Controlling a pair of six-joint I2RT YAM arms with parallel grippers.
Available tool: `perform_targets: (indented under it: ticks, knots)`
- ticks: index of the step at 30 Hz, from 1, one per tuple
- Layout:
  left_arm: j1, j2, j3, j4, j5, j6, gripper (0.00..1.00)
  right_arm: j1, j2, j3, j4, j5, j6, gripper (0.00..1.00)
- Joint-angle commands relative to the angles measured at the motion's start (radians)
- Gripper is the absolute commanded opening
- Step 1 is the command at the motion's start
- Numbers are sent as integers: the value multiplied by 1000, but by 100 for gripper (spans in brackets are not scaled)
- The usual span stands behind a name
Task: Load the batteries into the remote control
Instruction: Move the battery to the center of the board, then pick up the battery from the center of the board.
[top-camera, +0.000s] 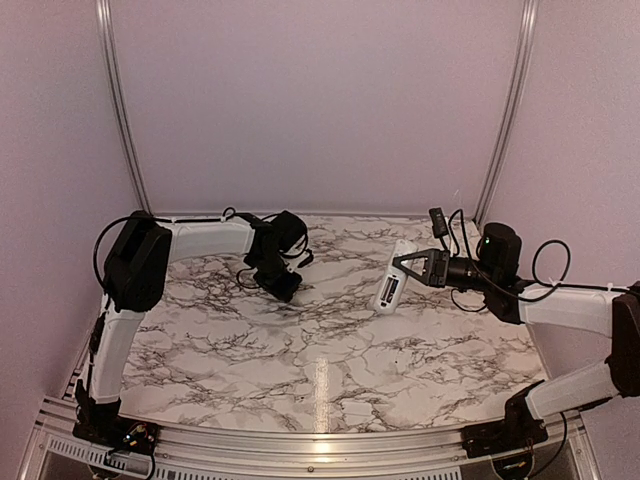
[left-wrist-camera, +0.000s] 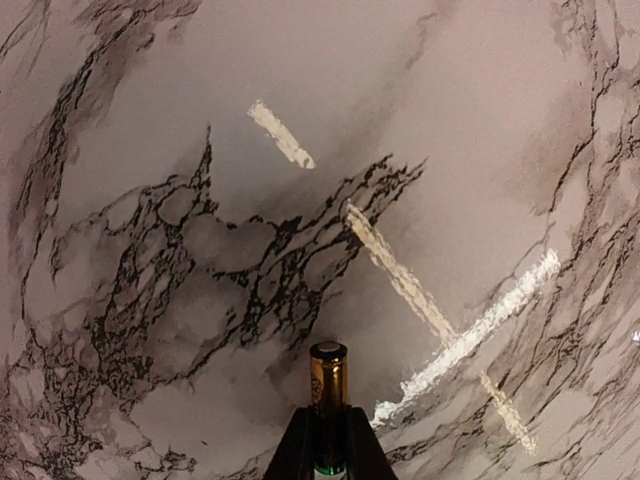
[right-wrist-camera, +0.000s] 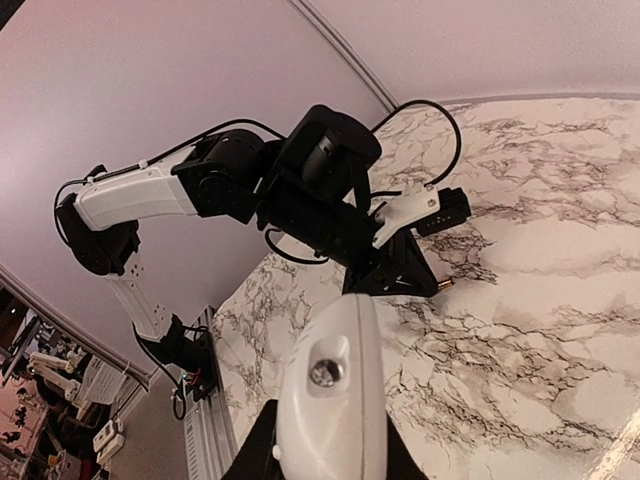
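A golden-brown battery (left-wrist-camera: 328, 385) sticks out past the tips of my left gripper (left-wrist-camera: 328, 418), whose black fingers are shut on its sides. This gripper (top-camera: 286, 286) hovers low over the marble table's back left. From the right wrist view the battery's tip (right-wrist-camera: 444, 284) pokes out of the left gripper (right-wrist-camera: 425, 285). My right gripper (top-camera: 407, 266) is shut on the white remote control (top-camera: 390, 283), held above the table at centre right. In the right wrist view the remote control (right-wrist-camera: 335, 400) shows its rounded end with a small round grey spot, pointed towards the left arm. No other batteries are in view.
The marble-patterned table (top-camera: 330, 350) is enclosed by pale walls at the back and sides. A metal rail (top-camera: 300, 445) runs along the near edge by the arm bases. Cables (top-camera: 455, 235) loop off the right wrist.
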Motion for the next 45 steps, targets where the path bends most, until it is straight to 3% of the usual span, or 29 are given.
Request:
perform_targets:
  ticks: [1,11,23,35,45]
  knots:
    - [-11,-97,-108,-47,34,-230,0,-8,6,-12,53,-31,50,0]
    - [-48,-199,-297,-25,125,-468,0,13,4,-73,79,-40,96,0]
    - [-192,-521,-535,122,158,-409,0,109,72,-155,274,43,303,0]
    - [-335,-654,-505,245,231,-532,0,219,179,-169,386,148,479,0]
    - [-350,-593,-421,214,252,-578,0,266,271,-146,469,210,530,0]
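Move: The remote control, held still by the right fingers, has its middle roughly 14 cm back, 20 cm right of and 19 cm above the left hand; from the right hand that middle is about 3 cm back, 1 cm left and 2 cm lower. A white cover lies on the table some 32 cm back and 14 cm right of the left hand, about 2 cm below. From the right hand, the battery in the left fingers is about 11 cm ahead, 21 cm left and 21 cm down. The battery, already pinched in the left fingers, is first drawn back about 10 cm, staying low over the table. It is then lifted some 15 cm while still going back and to the right, towards the remote control, the fingers tilting from down to down-and-right. The right hand keeps its grip and brings the remote to meet it, some 8 cm down, 5 left and 4 back, rolling about 25 degrees so its forward side dips. ##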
